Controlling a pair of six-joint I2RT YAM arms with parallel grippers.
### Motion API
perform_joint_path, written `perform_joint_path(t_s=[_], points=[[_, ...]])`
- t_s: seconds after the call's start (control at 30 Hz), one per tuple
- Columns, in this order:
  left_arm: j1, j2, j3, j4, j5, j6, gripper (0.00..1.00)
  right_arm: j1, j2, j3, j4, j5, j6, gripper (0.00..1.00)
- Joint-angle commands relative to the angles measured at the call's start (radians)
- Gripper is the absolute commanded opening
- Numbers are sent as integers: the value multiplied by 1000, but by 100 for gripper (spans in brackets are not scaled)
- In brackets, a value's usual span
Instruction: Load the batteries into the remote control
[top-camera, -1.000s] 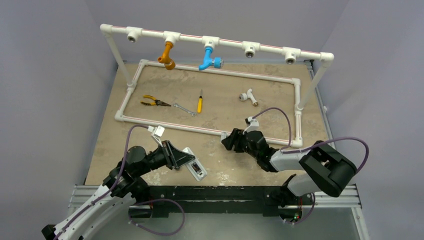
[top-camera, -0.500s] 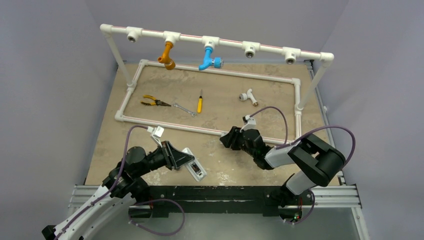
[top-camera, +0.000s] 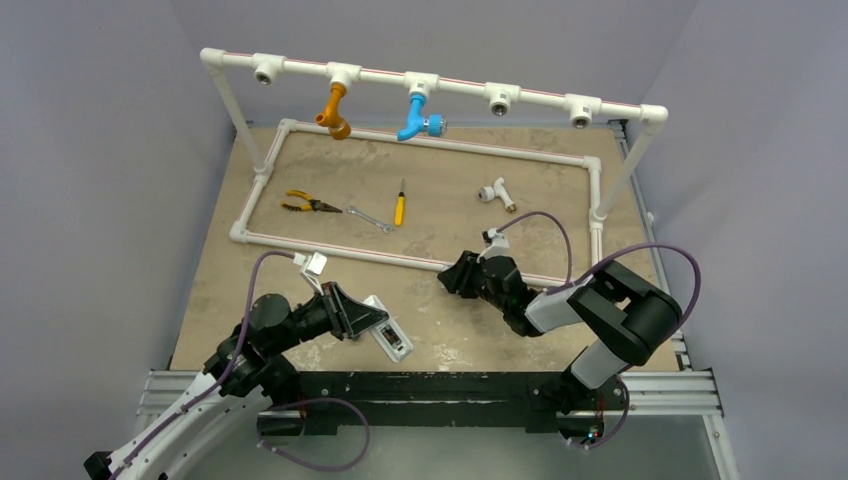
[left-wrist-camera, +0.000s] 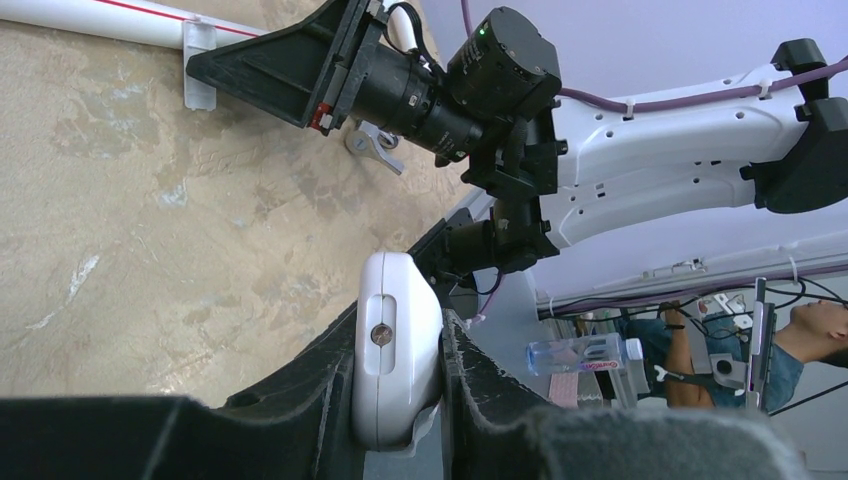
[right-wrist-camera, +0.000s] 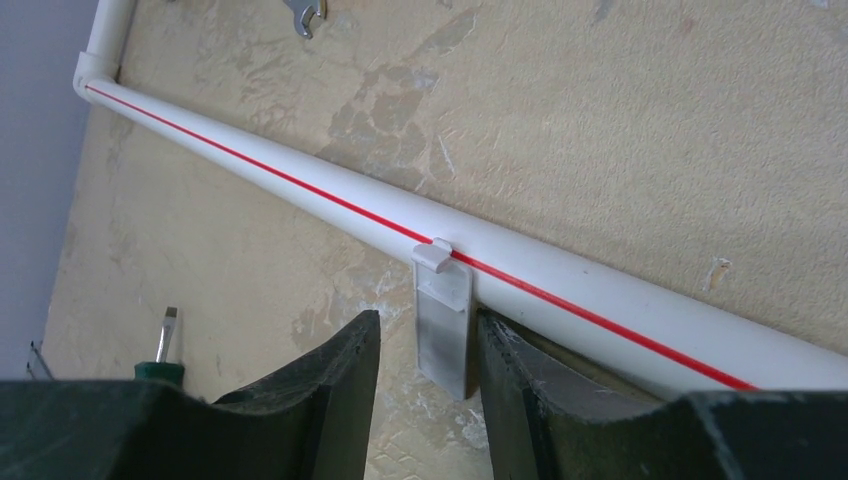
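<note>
The white remote control is clamped on its edge in my left gripper, held up over the near left of the table, its dark back bay facing up. In the left wrist view both pads press the remote control's sides, with my left gripper shut on it. My right gripper sits at the near rail of the white pipe frame. Its jaws straddle a small flat white cover leaning on the pipe; the right finger touches it, and a gap stays on the left. Batteries show in the remote's open bay.
Inside the pipe frame lie yellow pliers, a wrench, a yellow-handled screwdriver and a white pipe tee. Orange and blue taps hang from the overhead pipe. A green-handled screwdriver lies left of my right jaws.
My right gripper has crept a little left and toward the pipe rail, and its jaws have narrowed. The left arm and the remote have stayed put.
</note>
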Motion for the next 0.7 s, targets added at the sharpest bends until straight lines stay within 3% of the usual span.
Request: perform_joint_path(t_s=[0.0, 0.67], points=[[5, -10, 35, 22, -6, 9, 0, 0, 45, -3, -103, 0, -1, 40], [5, -10, 44, 19, -3, 15, 0, 0, -38, 12, -132, -49, -119, 5]])
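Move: The battery cover leans on the near side of the white pipe, already between the right gripper's open fingers, its middle about 1 cm ahead and 1 cm left. The pipe runs across some 3 cm straight ahead of this hand. The remote control is about 17 cm back, 9 cm left and 14 cm higher; the green screwdriver is roughly 9 cm back and 19 cm left. From the left hand, the cover is about 16 cm ahead, 11 cm right and 16 cm lower. Close the right gripper from less than half open to nearly shut, pinching the thin battery cover between the fingertips. Sink about half a centimetre beside the pipe as the fingers come together, then ease back a good half centimetre, away from the pipe, with a slight rise at the end and a very small counter-clockwise turn. ##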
